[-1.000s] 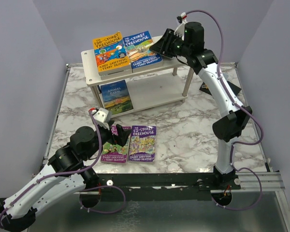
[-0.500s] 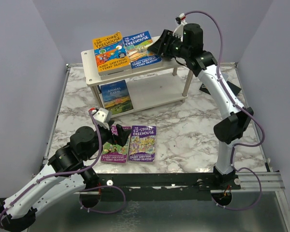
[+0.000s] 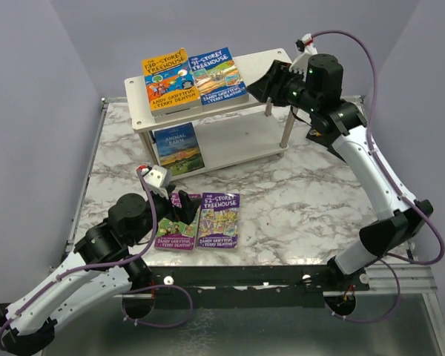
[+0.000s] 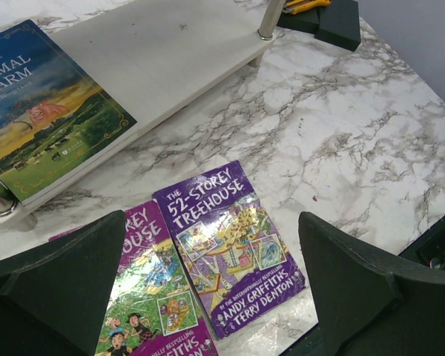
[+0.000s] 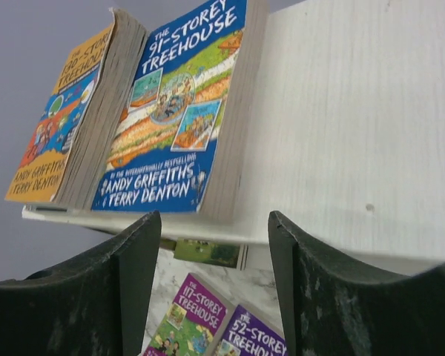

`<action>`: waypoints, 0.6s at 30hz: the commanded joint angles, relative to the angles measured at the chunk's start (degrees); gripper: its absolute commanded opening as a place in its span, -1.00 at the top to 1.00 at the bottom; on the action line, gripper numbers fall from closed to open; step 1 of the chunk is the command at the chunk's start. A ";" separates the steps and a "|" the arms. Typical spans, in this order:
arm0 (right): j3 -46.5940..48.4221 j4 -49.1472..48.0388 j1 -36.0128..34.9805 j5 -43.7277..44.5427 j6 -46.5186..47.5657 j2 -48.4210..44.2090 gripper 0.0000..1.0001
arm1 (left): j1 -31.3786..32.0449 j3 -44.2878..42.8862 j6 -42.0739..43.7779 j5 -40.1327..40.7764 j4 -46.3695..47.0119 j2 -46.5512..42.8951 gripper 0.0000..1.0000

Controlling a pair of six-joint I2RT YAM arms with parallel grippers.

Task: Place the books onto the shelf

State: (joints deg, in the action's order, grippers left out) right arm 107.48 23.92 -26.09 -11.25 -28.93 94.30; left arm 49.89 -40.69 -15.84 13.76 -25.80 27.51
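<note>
The shelf [image 3: 278, 58] stands at the back of the table. On its top board [image 5: 356, 126] lie an orange book [image 3: 168, 81] and a blue book [image 3: 217, 74], side by side. "Animal Farm" [image 3: 177, 146] lies on the lower board [image 4: 170, 52]. Two purple Treehouse books [image 3: 176, 222] [image 3: 219, 219] lie flat on the marble near the front. My right gripper [image 3: 256, 85] hovers open and empty at the top board's right part, just off the blue book [image 5: 174, 111]. My left gripper [image 4: 211, 222] hangs open and empty over the two purple books [image 4: 230, 245].
Black blocks with an orange-handled tool lie on the marble right of the shelf, partly behind my right arm. A silver shelf post [image 3: 285, 127] stands under my right gripper. A metal rail [image 3: 282, 278] runs along the table's front edge.
My right gripper has drawn back to the right, away from the blue book's edge, and its jaws stand wider. The left arm and all books have stayed put.
</note>
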 commanded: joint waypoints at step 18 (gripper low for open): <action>-50.88 0.91 -0.19 -5.78 -3.43 -37.54 -0.31 | -0.14 1.08 -11.47 2.14 0.31 10.77 -0.98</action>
State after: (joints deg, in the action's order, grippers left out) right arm 63.22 23.79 -26.09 -10.81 -30.22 57.49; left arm 49.89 -40.69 -22.24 13.87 -25.85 35.79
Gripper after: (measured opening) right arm 0.657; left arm 0.991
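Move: Below the left hand, by about 24 cm, the 52-Storey Treehouse book lies some 6 cm ahead and 7 cm to the right. The 117-Storey book lies about 5 cm ahead and 8 cm left of that hand, at the same depth. From the right hand, up by the shelf top, the 52-Storey is some 17 cm back, 11 cm left and 39 cm down; the 91-Storey book is 5 cm ahead, 12 cm left and 4 cm lower. Drawing back off the shelf front, the right hand first sweeps back and rightwards nearly level, away from the 91-Storey book, then drops steeply towards the table and the 52-Storey, about 14 cm back, 7 cm right and 10 cm down in all, fingers still part open. The left hand, wide open, starts sinking some 3 cm and edging right towards that book, tipping down roughly 10 degrees. ##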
